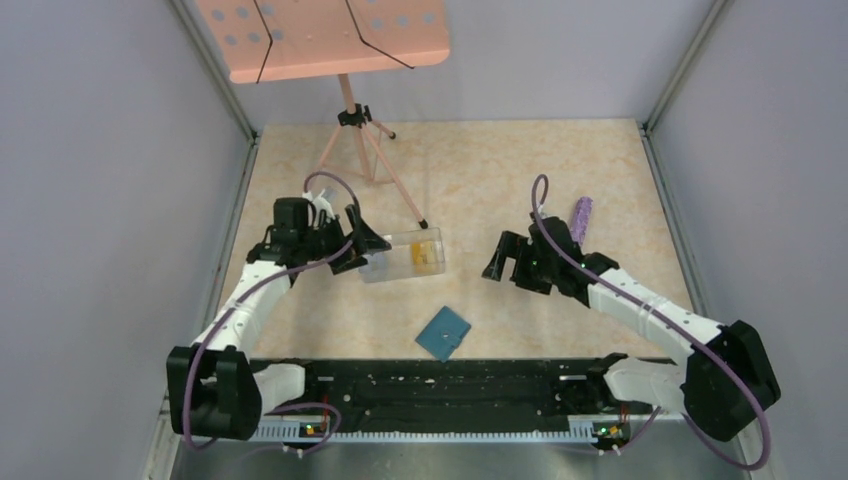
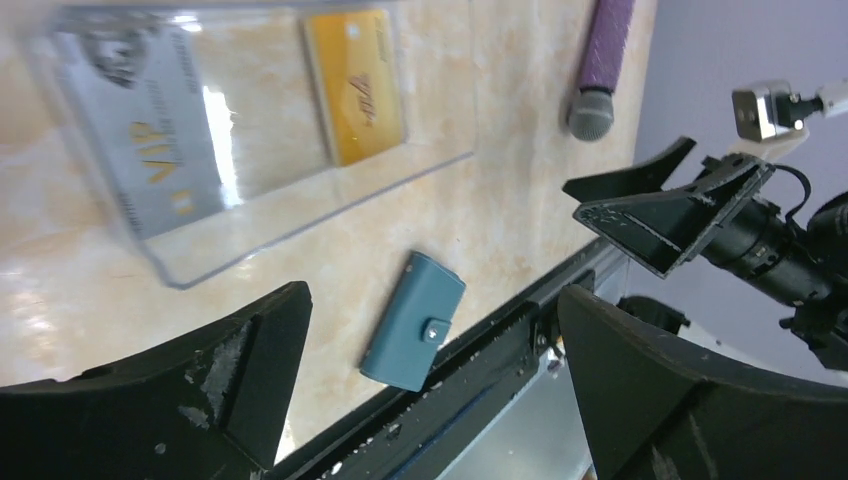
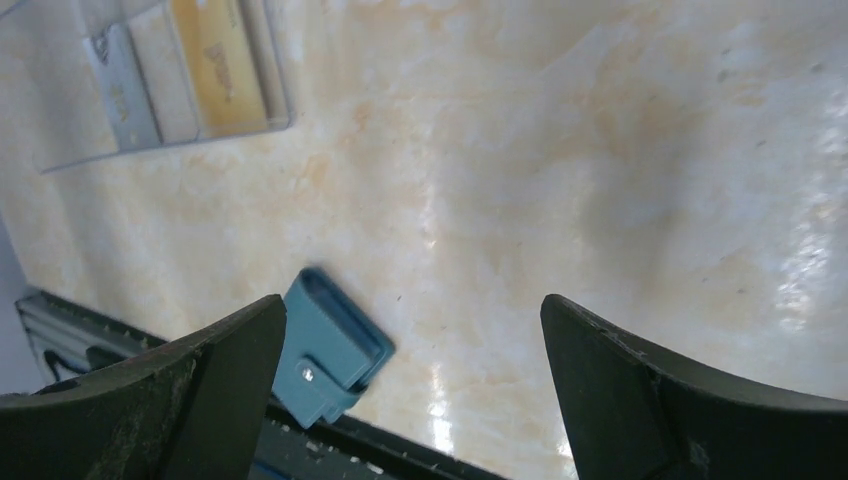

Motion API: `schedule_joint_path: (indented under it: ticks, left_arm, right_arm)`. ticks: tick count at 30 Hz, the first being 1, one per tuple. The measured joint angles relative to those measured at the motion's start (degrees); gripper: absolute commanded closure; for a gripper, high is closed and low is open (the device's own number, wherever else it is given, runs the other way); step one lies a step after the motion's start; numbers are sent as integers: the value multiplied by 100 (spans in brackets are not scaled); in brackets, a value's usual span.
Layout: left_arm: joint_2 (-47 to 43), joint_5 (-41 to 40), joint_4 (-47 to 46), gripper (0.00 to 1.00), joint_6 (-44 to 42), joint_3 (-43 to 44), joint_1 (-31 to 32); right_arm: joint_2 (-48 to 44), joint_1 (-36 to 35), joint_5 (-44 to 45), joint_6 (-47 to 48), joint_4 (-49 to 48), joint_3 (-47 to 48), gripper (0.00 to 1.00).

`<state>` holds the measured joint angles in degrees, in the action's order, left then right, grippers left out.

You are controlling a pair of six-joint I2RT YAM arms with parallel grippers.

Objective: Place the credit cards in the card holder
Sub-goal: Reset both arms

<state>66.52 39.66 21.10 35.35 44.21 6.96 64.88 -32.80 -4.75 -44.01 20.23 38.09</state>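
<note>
The card holder (image 1: 444,333) is a shut teal wallet lying flat near the table's front rail, seen too as the card holder (image 2: 413,320) and the card holder (image 3: 325,345). Two credit cards lie inside a clear plastic box (image 1: 385,268): a gold card (image 2: 357,85) and a grey card (image 2: 150,130). From the right wrist they show as the gold card (image 3: 218,65) and the grey card (image 3: 120,85). My left gripper (image 1: 372,243) hovers open at the box's left end. My right gripper (image 1: 495,257) hangs open right of the box. Neither holds anything.
A purple cylinder (image 1: 581,218) lies at the back right, behind the right arm. A pink tripod (image 1: 352,120) with a perforated board (image 1: 330,35) stands at the back; one leg reaches the box. The black rail (image 1: 450,385) runs along the near edge.
</note>
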Motion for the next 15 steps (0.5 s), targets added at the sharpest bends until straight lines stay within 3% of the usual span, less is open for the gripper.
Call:
schedule_joint_path:
  ticks: [9, 15]
  left_arm:
    - [-4, -1132, 286, 1, -518, 85, -927]
    - [-356, -2592, -129, 1, -1161, -2, -935]
  right_arm:
    - [474, 1134, 1008, 866, 216, 282, 1]
    - [94, 1436, 2085, 2000, -968, -308, 1]
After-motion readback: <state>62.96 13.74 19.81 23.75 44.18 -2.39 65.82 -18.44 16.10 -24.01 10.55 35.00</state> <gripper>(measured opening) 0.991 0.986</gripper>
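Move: The closed card holder lies about 14 cm back and 15 cm right of the left hand, some 14 cm below it; the clear box's middle is roughly 7 cm ahead and 6 cm right of that hand, the music stand's foot about 15 cm ahead and 11 cm right. From the right hand the card holder is some 12 cm back, 16 cm left and 8 cm down; the microphone's middle is about 14 cm ahead and 21 cm right. Outwards and forward, both empty hands swing apart above the table, away from the card holder. The left goes about 12 cm left and 5 cm forward, leaving the clear box and turning counter-clockwise as its left side rises; the right goes some 13 cm right and 8 cm forward towards the microphone, turning clockwise, its right side rising. Fingers stay wide open, touching nothing. ##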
